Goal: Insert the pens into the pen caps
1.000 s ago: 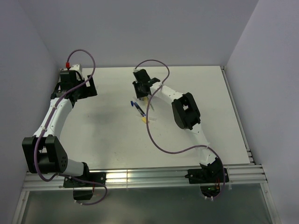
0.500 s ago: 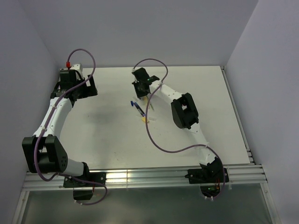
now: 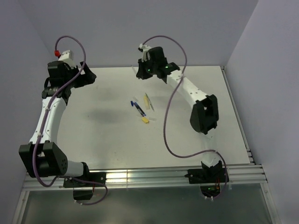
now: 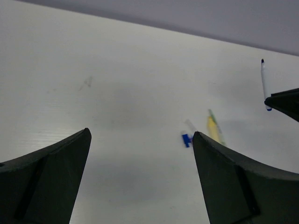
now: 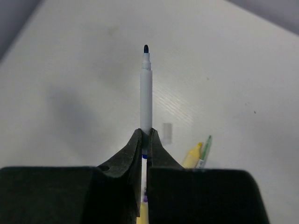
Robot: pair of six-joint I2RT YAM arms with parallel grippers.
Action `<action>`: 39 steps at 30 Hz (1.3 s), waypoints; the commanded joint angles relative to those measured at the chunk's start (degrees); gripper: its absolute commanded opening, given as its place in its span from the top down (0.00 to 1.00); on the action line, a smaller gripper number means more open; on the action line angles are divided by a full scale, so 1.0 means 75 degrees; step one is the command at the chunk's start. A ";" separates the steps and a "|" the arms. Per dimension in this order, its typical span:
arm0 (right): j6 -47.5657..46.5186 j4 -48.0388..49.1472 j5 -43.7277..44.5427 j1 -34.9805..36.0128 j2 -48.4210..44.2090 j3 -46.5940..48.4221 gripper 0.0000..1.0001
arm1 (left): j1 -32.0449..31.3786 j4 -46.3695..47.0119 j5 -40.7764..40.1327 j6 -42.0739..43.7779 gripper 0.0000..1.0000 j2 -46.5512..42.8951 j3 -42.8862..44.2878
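My right gripper (image 5: 146, 132) is shut on a thin pen (image 5: 146, 93) with a white barrel and a dark blue tip, which sticks out past the fingertips. In the top view this gripper (image 3: 140, 73) is raised over the far middle of the table. A pale yellow pen (image 3: 148, 101) lies on the table, and also shows in the right wrist view (image 5: 193, 155). Beside it lie a blue pen (image 3: 137, 107) and a bright yellow cap (image 3: 145, 120). My left gripper (image 4: 141, 134) is open and empty, raised at the far left (image 3: 83, 76).
The white table (image 3: 201, 140) ends at grey walls on the left, back and right. A metal rail (image 3: 140, 175) runs along the near edge by the arm bases. Purple cables (image 3: 174, 100) loop along both arms.
My right gripper has risen and moved back with the blue-tipped pen in it, uncovering the yellow pen on the table. My left arm has also lifted.
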 commanded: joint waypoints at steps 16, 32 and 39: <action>0.2630 0.3234 -0.5359 0.0072 -0.3628 -0.3031 1.00 | -0.0326 0.8522 0.5077 -0.6747 0.07 -0.1272 -0.2699; 0.3380 0.3938 -0.5558 0.0682 -0.3570 -0.3336 1.00 | -0.1088 0.7293 0.4936 -0.6220 0.30 -0.1354 -0.2512; 0.3427 0.4043 -0.5593 0.0682 -0.3570 -0.3430 1.00 | -0.1275 0.7903 0.5170 -0.6900 0.64 -0.1191 -0.2629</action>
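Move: My right hand already grips the white pen above the table. The pen's middle is roughly 10 cm ahead, 23 cm right and 5 cm below my open left hand. From my right hand, the left gripper it goes to meet is some 25 cm left, 7 cm back and 7 cm higher. About 18 cm below my right hand lie the yellow marker (3 cm back, 4 cm right) and the blue pen (7 cm straight back). I bring both hands together in the air: my right hand, keeping its grip on the white pen, climbs and draws back over 20 cm, edging left and turning counter-clockwise to offer the pen's free end. My left hand swings right about 16 cm, rising and drawing back, rolls its left side down while turning some 40 degrees clockwise, then half closes its fingers around that free end. ##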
